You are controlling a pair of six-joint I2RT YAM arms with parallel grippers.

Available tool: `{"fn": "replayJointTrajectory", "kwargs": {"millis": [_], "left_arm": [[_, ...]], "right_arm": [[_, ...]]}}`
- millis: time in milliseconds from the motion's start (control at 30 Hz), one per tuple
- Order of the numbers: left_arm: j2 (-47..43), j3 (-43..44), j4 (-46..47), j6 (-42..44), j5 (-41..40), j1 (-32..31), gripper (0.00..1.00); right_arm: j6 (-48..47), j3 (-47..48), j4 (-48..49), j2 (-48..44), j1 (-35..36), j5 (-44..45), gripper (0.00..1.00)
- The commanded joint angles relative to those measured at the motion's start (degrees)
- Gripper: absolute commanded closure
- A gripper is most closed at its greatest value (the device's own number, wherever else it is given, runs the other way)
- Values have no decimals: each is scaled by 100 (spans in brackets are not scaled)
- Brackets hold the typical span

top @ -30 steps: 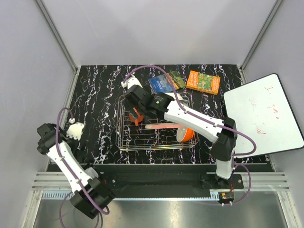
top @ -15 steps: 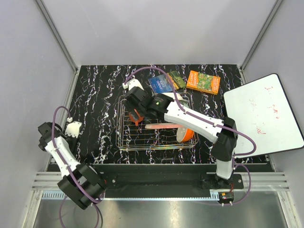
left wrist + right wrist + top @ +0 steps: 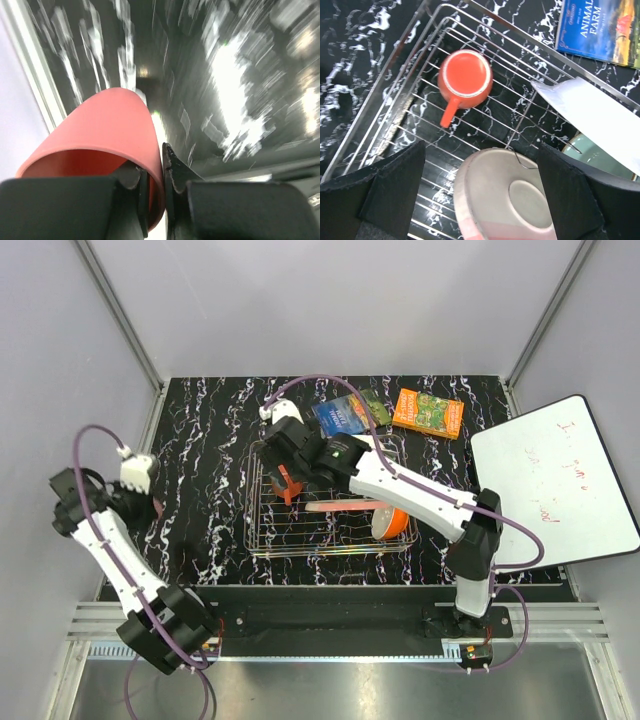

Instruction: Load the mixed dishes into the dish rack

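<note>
In the left wrist view my left gripper (image 3: 162, 175) is shut on the wall of the small pink cup (image 3: 110, 130), one finger inside its mouth and one outside. From above, that gripper (image 3: 145, 500) hangs over the table's left edge, far from the dish rack (image 3: 300, 550). My right gripper (image 3: 485, 195) stands open above the rack (image 3: 385, 125), holding nothing. Under it lie an orange mug (image 3: 465, 80), the pink-and-cream plate (image 3: 515, 200) with its underside showing, a white plate (image 3: 600, 120) on edge and the pale green bowl (image 3: 585, 150). The orange bowl (image 3: 392, 523) leans at the rack's right end.
A blue book (image 3: 342, 416) and an orange book (image 3: 428, 412) lie behind the rack. A white board with red writing (image 3: 555, 495) overhangs the table's right side. Grey walls and metal rails close in the black marbled table (image 3: 205, 440).
My left gripper has shut on the pink cup and moved upward and toward the far side of the table. The right arm has barely moved.
</note>
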Motion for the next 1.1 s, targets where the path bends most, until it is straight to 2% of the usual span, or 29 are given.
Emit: {"fn": "replayJointTrajectory", "kwargs": {"millis": [0, 33, 67, 100, 133, 167, 233, 267, 300, 333, 400, 500, 700, 900, 1067], "left_arm": [[16, 1688, -1288, 118, 3151, -55, 100], [60, 2091, -1587, 319, 4175, -55, 100], [148, 2217, -2051, 626, 4646, -46, 100], [157, 2271, -2108, 568, 5077, -81, 100], [166, 2219, -2117, 437, 5856, -116, 100], [175, 2140, -2048, 209, 6229, -168, 100], [315, 2043, -1793, -378, 6688, -536, 100], [403, 2060, -1740, -565, 6699, -825, 100], [491, 2060, -1722, -645, 6690, -1385, 100], [631, 1964, -1739, -724, 6690, -1625, 100], [755, 1885, -1766, -786, 6699, -2248, 100], [1018, 1884, -1792, -742, 6690, -2873, 100], [1493, 2402, -2521, 22, 6690, -3315, 100], [1616, 2859, -2530, 5, 6699, -3465, 100], [1687, 2904, -2513, 110, 6707, -3578, 100]], "right_arm": [[352, 6, 435, -618, -35, -717, 0], [466, -178, 646, -888, -44, -989, 0], [554, -407, 918, -1056, -87, -1635, 0], [659, -940, 1547, -1424, -166, -1964, 0], [973, -1223, 1902, -1610, -236, -2271, 0], [1159, -1496, 2245, -1795, -315, -2892, 0], [1824, -2243, 3246, -2243, -614, -3423, 0], [2090, -2498, 3633, -2375, -711, -3965, 0], [2345, -2979, 4385, -2603, -886, -4197, 0], [2826, -3184, 4688, -2683, -940, -4504, 0], [3172, -3588, 5566, -2780, -1002, -4673, 0], [3568, -3854, 6069, -2746, -1019, -4639, 0], [4008, -3898, 6431, -2325, -1028, -4727, 0], [4141, -3907, 6537, -2043, -1046, -4841, 0], [4141, -3995, 6572, -2069, -1081, -4762, 0]]}}
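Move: The left hand already holds the pink cup by its rim; the open right gripper it is going to waits about 36 cm to its right, 11 cm ahead and 9 cm higher, with the upturned orange mug in the rack 32 cm right, 14 cm ahead and 9 cm down. From the right hand the cup lies roughly 35 cm left, 8 cm back and 12 cm below; the mug is 4 cm ahead, 4 cm left and 18 cm down, and the pink plate 10 cm right, 5 cm back and 15 cm down. The left hand keeps its pinch on the pink cup's rim, lifts it nearly 18 cm with a little forward travel, then swings some 23 cm right towards the right gripper, its wrist rolling and turning clockwise so the fingers point right and carry the cup base-first. Meanwhile the right hand, fingers staying wide open, rises about 10 cm above the rack, draws back 6 cm, rolls over so its fingers point left at the cup, then eases some 5 cm left and slightly down to meet it, without closing. ##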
